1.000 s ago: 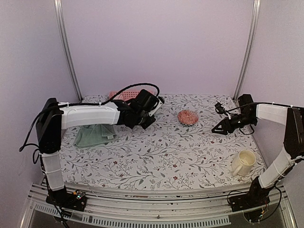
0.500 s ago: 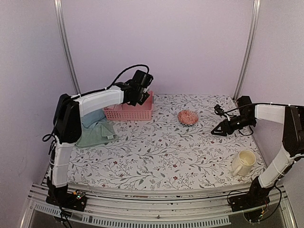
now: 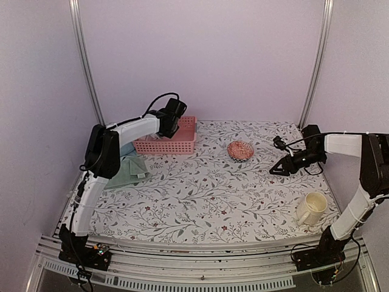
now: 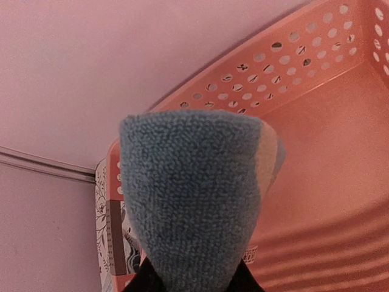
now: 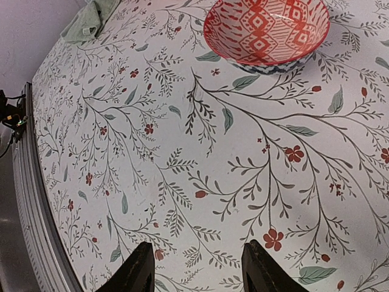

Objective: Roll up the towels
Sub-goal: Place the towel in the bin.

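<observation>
My left gripper [image 3: 171, 120] is shut on a rolled blue towel [image 4: 191, 201], whose fuzzy end fills the left wrist view. It hangs above the inside of the pink basket [image 4: 322, 176], near the rear left corner of the basket [image 3: 177, 145]. A sage green towel [image 3: 124, 173] lies crumpled at the table's left edge, with a light blue towel [image 3: 126, 149] partly under it. The green towel [image 5: 91, 18] also shows far off in the right wrist view. My right gripper [image 3: 281, 170] hovers open over bare tablecloth, and nothing sits between the right gripper [image 5: 197, 271] fingers.
A red patterned bowl [image 3: 240, 149] stands right of the basket, and the bowl [image 5: 267, 30] lies ahead of my right fingers. A cream mug [image 3: 312, 208] stands at the front right. Metal posts and the back wall bound the table.
My left arm swung from over the table's middle-left back and slightly down to the basket, carrying the rolled blue towel. The right arm barely shifted.
</observation>
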Controlling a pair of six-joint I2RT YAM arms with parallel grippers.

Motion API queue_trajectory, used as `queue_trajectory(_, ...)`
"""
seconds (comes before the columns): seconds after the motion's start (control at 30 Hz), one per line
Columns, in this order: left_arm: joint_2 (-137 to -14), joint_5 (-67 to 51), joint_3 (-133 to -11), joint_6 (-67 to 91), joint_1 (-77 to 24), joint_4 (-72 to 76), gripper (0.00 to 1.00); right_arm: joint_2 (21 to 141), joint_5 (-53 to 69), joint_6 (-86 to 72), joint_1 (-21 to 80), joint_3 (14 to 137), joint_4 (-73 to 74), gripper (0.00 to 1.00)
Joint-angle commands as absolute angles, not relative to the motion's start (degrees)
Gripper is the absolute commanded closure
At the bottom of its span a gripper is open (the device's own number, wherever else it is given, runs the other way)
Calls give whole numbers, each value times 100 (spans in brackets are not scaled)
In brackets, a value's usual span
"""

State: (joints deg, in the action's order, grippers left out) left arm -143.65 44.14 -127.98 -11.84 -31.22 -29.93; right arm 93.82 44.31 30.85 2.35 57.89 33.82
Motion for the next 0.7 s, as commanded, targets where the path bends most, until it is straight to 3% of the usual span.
queue_trajectory(0.0,-14773,4395,-13268,-1100,-2902,-3076,100,9462,4618,3138,243,5730,3458,49)
queue_trajectory(0.27,-15714,4660,-14109,-1255,-2673,-2998,100,9559,4693,3170,236,5724,3535,49)
queue_trajectory(0.5,-15934,4222,-14113,-1258,-2509,-2826,100,9699,4741,3207,236,5771,3612,49)
queue_trajectory(0.53,-15942,4130,-14089,-1199,-2493,-2848,98,9713,4745,3208,235,5767,3624,49)
queue_trajectory(0.67,-15961,3766,-14052,-904,-2412,-3065,68,9745,4772,3216,242,5775,3647,49)
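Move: The left hand, gripping the rolled blue towel, is already over the bin; the bin's middle lies about 8 cm ahead, 3 cm to the left and some 9 cm below. The rolled pink towel lies in the bin's left part, about 9 cm ahead and 11 cm left, and the green towel on the table some 13 cm back and 10 cm left. From the right hand the bin's middle is roughly 33 cm ahead and 43 cm left. Keeping its grip on the blue roll, the left hand sinks about 7 cm into the bin while moving forward and left some 4 cm each way, bringing the roll down close beside the pink towel, on its right. Most of the descent comes early, then the hand eases almost to a stop low in the bin, with the wrist turned barely 5 degrees counter-clockwise and the fingers not yet open. ##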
